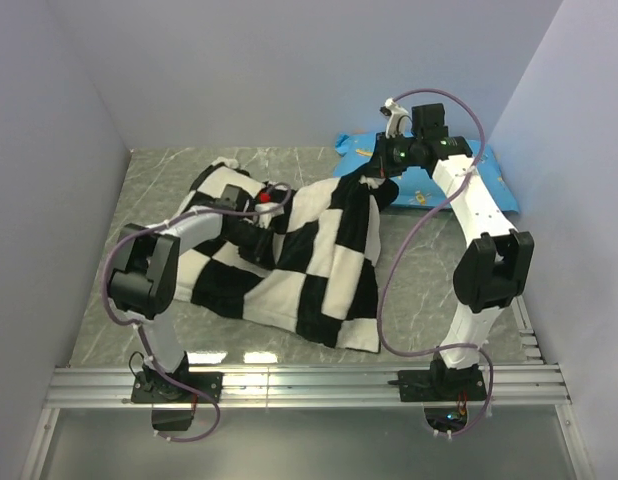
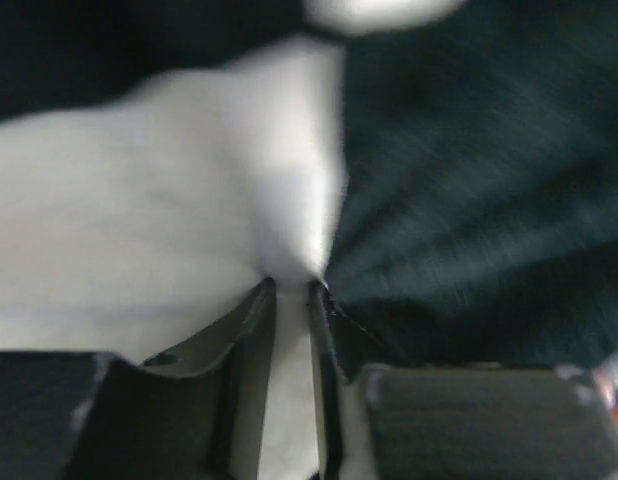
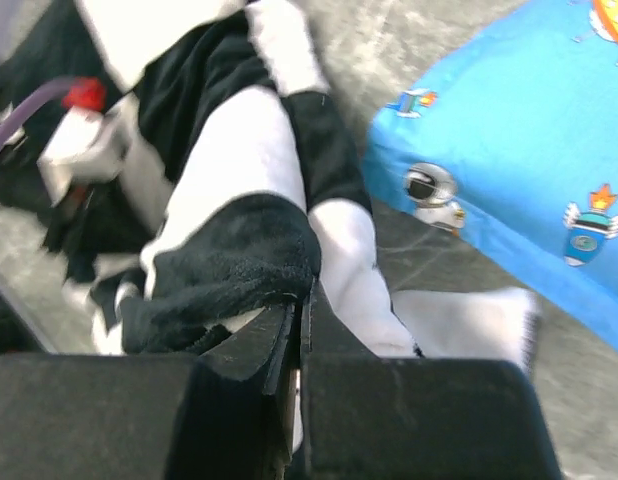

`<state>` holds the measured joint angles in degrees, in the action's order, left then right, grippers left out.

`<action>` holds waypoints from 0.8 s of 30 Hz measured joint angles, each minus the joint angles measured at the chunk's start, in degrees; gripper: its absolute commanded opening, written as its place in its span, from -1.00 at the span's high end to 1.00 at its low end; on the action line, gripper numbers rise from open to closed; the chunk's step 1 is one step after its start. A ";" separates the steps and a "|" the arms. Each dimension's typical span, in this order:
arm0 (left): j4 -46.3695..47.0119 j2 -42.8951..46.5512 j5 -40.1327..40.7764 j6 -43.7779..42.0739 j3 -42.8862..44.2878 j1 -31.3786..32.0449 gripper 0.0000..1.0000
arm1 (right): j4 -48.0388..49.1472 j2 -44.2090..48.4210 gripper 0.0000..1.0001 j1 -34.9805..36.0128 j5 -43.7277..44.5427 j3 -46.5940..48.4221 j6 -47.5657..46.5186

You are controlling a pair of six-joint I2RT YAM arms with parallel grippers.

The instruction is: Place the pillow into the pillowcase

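The black-and-white checkerboard pillowcase (image 1: 309, 262) lies rumpled across the middle of the table. My left gripper (image 1: 257, 243) rests low on its left-centre part, and in the left wrist view its fingers (image 2: 291, 290) are slightly open over a fold of white fabric (image 2: 169, 200). My right gripper (image 1: 385, 176) is at the back right, holding the case's far right edge lifted off the table. In the right wrist view its jaws (image 3: 301, 300) are pressed together on the black plush edge (image 3: 239, 250). The pillow is visible in the top and right wrist views.
A blue cartoon-print pillow (image 1: 494, 185) lies at the back right under the right arm, close beside the lifted edge (image 3: 509, 150). Grey walls close in the table on the left, back and right. Bare marble surface (image 1: 429, 290) shows right of the case.
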<state>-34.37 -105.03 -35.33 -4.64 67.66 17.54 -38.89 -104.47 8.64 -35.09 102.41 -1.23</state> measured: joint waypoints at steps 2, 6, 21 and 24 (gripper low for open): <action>1.88 2.21 -4.22 0.72 -2.36 2.82 0.36 | -0.50 -1.42 1.00 -0.09 1.51 0.37 -1.44; -0.92 8.96 -13.33 0.98 -2.54 6.75 0.03 | -2.40 -4.31 1.00 -0.66 4.07 0.37 -5.57; -5.01 -21.38 1.11 1.44 53.33 -27.61 -0.72 | -6.75 -7.02 1.00 0.87 9.09 -0.42 -14.71; -4.96 -28.02 5.55 2.05 53.37 -28.83 -0.75 | -7.56 -7.02 1.00 0.87 9.14 -0.28 -15.17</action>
<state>-39.33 -133.05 -29.78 -2.59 121.03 -11.29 -46.46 -111.48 9.52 -25.96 102.13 -16.40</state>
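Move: The pillowcase's far left corner, a white tip, lies about 28 cm ahead of the left hand, 12 cm to its left and 3 cm lower. From that hand, the gathered edge in the right fingers is some 15 cm ahead, 31 cm to the right and 20 cm higher. For the right hand, the blue cloth's middle is roughly 12 cm ahead, 20 cm right and 26 cm below; the far left corner is about 15 cm ahead, 44 cm left and 23 cm below. Swinging in an arc, the left hand leaves the cloth fold, first easing back, right and up, then sweeping high, forward and left and dipping towards the far left corner, about 26 cm farther out and 22 cm more left; its fingers open wide and it turns some 35 degrees counter-clockwise. The right hand keeps its pinch on the gathered edge, lowers it about 8 cm beside the blue cloth and tips its fingers farther down. ##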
